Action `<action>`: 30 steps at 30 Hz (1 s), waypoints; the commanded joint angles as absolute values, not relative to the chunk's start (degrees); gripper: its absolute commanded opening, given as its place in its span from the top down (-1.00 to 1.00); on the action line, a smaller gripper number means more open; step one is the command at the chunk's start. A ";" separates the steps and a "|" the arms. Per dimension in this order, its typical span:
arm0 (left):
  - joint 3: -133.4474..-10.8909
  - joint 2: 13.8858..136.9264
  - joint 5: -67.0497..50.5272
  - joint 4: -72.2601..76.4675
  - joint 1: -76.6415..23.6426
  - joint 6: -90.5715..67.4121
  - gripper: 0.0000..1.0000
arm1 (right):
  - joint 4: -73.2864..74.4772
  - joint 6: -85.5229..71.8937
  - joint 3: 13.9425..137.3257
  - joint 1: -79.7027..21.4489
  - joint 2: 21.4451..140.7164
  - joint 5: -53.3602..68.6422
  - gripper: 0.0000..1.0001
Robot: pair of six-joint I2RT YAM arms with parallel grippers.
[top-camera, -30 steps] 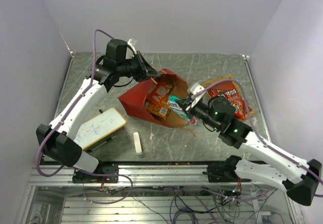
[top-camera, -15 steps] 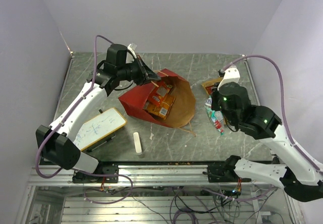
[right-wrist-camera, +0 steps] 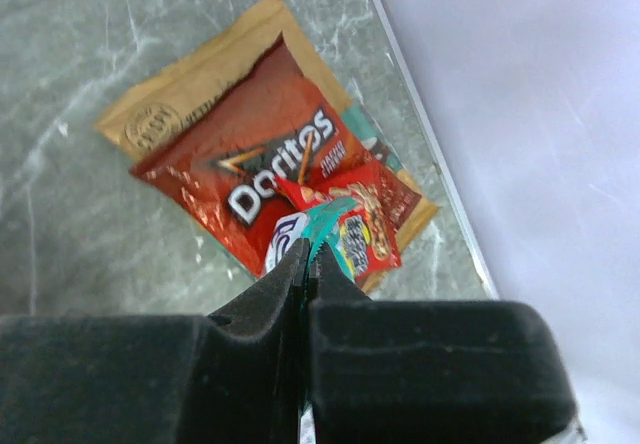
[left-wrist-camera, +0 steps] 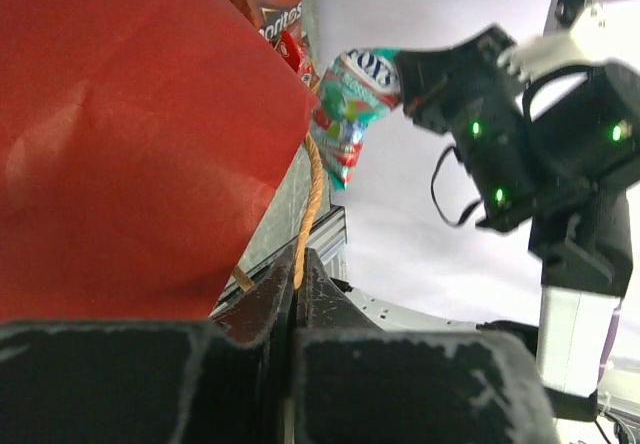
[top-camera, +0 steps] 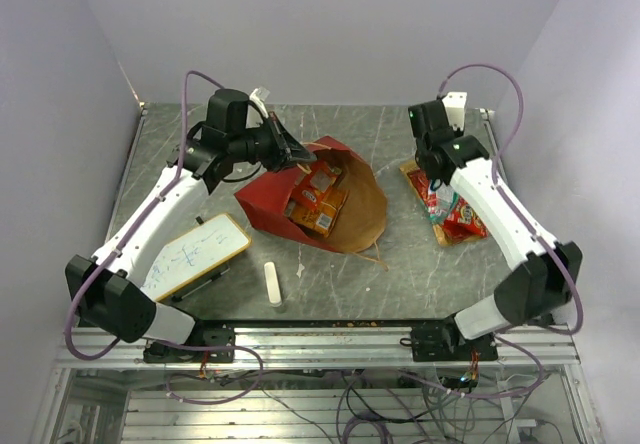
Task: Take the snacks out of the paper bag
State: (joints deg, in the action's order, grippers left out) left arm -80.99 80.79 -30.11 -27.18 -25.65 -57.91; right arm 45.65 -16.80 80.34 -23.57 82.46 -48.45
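Note:
The paper bag [top-camera: 268,202] lies on its side, red outside, its brown mouth [top-camera: 362,209] facing right. Orange snacks [top-camera: 320,199] lie inside it. My left gripper [top-camera: 293,153] is shut on the bag's tan handle [left-wrist-camera: 312,189], with the red wall [left-wrist-camera: 130,134] beside it. My right gripper [top-camera: 432,176] is shut on the edge of a teal packet [right-wrist-camera: 345,234], which hangs over a pile of snacks at the right: a red Doritos packet [right-wrist-camera: 255,174] on a tan packet [right-wrist-camera: 190,94]. The left wrist view also shows the teal packet [left-wrist-camera: 350,104] hanging in the air.
A white whiteboard [top-camera: 195,252] lies at the front left, with a small white eraser bar [top-camera: 271,284] in front of the bag. The table's right edge [top-camera: 497,154] and the side wall run close to the snack pile [top-camera: 455,214].
My right arm has swung from the bag's mouth to the back right, carrying the teal packet over the snack pile. The left gripper has kept its hold on the handle.

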 commanded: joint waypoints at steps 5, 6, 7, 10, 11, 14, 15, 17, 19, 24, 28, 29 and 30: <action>-85.54 81.07 -31.86 -31.71 -25.22 -55.50 0.86 | 44.40 -35.24 94.88 -13.64 95.16 -36.10 1.00; -86.61 81.71 -31.98 -32.68 -25.22 -54.67 0.86 | 43.35 -37.81 95.26 -12.71 95.82 -34.58 1.00; -87.94 82.51 -31.69 -34.02 -25.22 -53.69 0.86 | 42.20 -40.66 94.98 -11.62 95.98 -33.17 1.00; -90.19 83.96 -30.47 -36.36 -25.14 -51.70 0.86 | 37.38 -47.69 92.04 -9.26 95.46 -32.40 1.00; -90.45 84.37 -30.54 -36.42 -25.07 -51.46 0.86 | 36.42 -49.46 91.49 -8.51 95.60 -32.84 1.00; -90.93 85.82 -31.63 -36.17 -24.85 -50.82 0.86 | 37.13 -53.07 92.42 -6.79 97.93 -35.57 1.00; -91.15 86.31 -31.90 -36.36 -24.79 -50.47 0.86 | 38.97 -54.18 93.51 -6.34 99.25 -36.53 1.00; -91.89 87.43 -32.35 -37.15 -24.66 -49.84 0.86 | 41.79 -56.07 95.45 -5.20 101.96 -36.80 1.00; -92.60 88.33 -32.66 -37.35 -24.53 -49.53 0.86 | 43.99 -57.88 96.44 -3.82 104.27 -36.05 1.00; -97.01 91.28 -31.13 -40.90 -24.35 -46.76 0.86 | 41.99 -59.71 94.19 -1.27 106.20 -34.79 1.00; -97.83 92.32 -29.71 -41.29 -24.35 -45.94 0.86 | 42.75 -61.39 93.36 -0.06 107.09 -36.98 1.00; -97.48 92.22 -29.64 -40.97 -24.35 -45.96 0.86 | 43.66 -62.05 93.44 0.09 107.28 -37.94 1.00; -97.32 92.20 -29.56 -40.99 -24.35 -45.90 0.86 | 44.53 -62.66 93.32 0.28 107.31 -38.72 1.00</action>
State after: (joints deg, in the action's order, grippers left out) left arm -96.12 92.27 -30.44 -39.92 -24.77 -47.83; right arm 42.59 -58.81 93.58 -0.64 107.00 -34.37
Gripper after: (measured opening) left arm 0.075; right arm 0.005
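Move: The right hand still pinches the teal candy bag by its top. The pile it is bound for, the Doritos bag on the brown pouch, lies about 10 cm ahead, 8 cm to the right and 22 cm below. The red peanut bag is on the pile's near right part, some 5 cm ahead and 11 cm right of the hand; the paper bag is roughly 27 cm left and 5 cm ahead. From the left hand, the Doritos bag is about 12 cm ahead and 35 cm right. The right hand carries the teal candy bag forward quickly by about 11 cm, then veers right and sinks some 9 cm to bring it down onto the Doritos bag, turning clockwise about 40 degrees while its left side tips up, fingers still shut on the bag's top. Meanwhile the left hand keeps its pinch on the paper bag's handle, drifting a few centimetres forward and, after a small rise, ending slightly lower. ##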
